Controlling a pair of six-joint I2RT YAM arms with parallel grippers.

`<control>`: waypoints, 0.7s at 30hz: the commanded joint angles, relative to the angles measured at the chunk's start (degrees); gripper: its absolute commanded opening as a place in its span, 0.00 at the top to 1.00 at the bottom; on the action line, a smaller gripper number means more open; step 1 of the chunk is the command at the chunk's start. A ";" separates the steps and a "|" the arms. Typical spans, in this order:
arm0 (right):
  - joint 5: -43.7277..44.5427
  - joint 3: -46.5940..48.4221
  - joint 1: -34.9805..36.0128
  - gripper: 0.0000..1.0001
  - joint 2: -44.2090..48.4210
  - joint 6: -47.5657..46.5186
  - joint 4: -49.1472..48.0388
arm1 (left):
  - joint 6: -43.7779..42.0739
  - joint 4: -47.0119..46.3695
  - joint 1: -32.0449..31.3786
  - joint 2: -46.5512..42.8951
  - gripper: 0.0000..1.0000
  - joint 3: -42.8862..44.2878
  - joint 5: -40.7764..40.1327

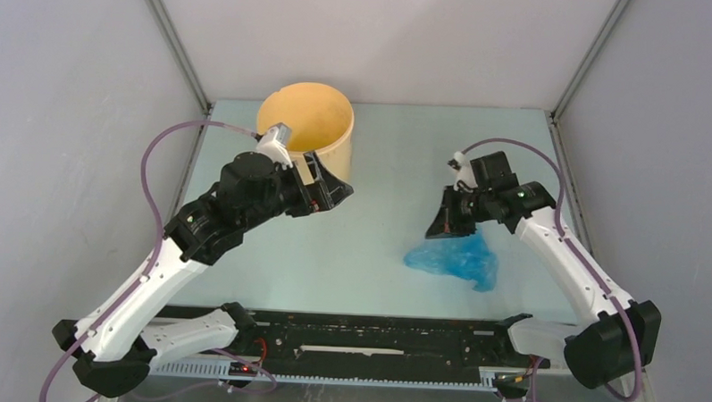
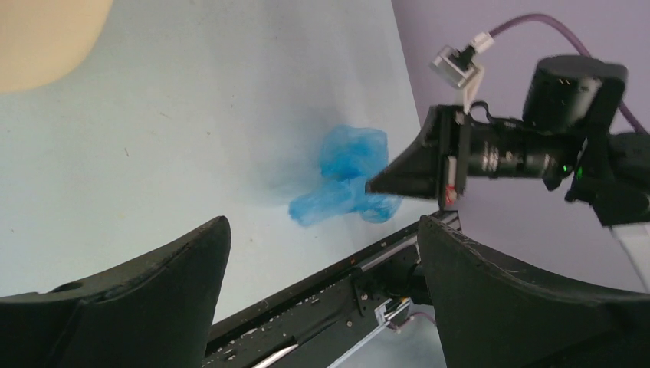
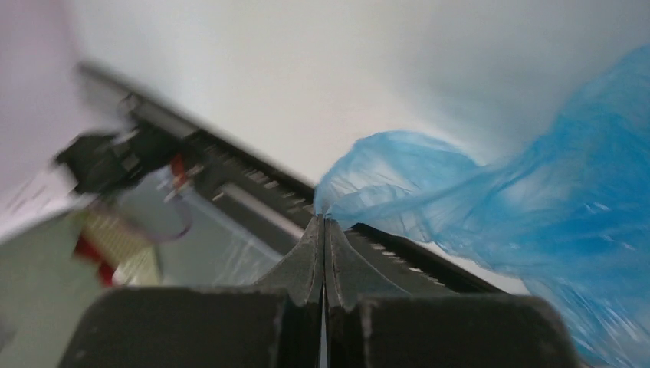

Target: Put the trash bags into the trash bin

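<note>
The light-blue trash bag (image 1: 455, 258) lies crumpled on the table right of centre. My right gripper (image 1: 443, 229) is shut on one thin edge of the bag (image 3: 490, 207), its jaws pressed together around a pinch of plastic, with the rest of the bag trailing down to the table. The bag also shows in the left wrist view (image 2: 345, 176). The yellow-tan trash bin (image 1: 307, 128) stands upright at the back, left of centre. My left gripper (image 1: 330, 193) is open and empty, hovering just in front of the bin.
A black rail (image 1: 366, 335) runs along the near edge between the arm bases. Grey walls enclose the table on the left, right and back.
</note>
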State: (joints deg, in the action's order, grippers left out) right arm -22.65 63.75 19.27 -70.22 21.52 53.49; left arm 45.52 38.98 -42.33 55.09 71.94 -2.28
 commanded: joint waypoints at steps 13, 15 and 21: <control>-0.40 -7.85 1.97 1.00 7.17 -2.96 6.58 | 6.59 -2.83 -1.04 -0.89 0.04 -5.10 -0.79; -2.17 -7.85 1.87 1.00 8.44 -2.05 5.42 | 6.25 -2.71 -1.36 1.53 0.04 -5.24 1.51; 4.53 -7.85 -0.90 1.00 9.67 0.09 8.81 | 2.65 -2.07 -5.17 9.81 0.05 -5.51 3.10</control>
State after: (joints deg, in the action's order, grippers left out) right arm -24.84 54.41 20.88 -62.87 20.25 59.57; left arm 50.35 37.52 -45.28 61.23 67.88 -1.28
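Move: The trash bag hangs from my closed right fingertips by one edge, its middle some 3 cm back, 5 cm right and 2 cm below them. The trash bin stands about 14 cm ahead and 24 cm left of that hand, its middle 7 cm higher. From my open left hand, the bag is roughly 23 cm right, 4 cm back and 18 cm down, while the bin is about 14 cm ahead, 6 cm left and 9 cm lower. Keeping my right fingers shut on the bag's edge, I flick it across: up and left some 6 cm each while drawing back, with a brief counter-clockwise twist, then whip down about 9 cm and right again. My left hand hovers wide open, then sinks about 5 cm and slides a little right towards the bag, fingers tipping further down. ##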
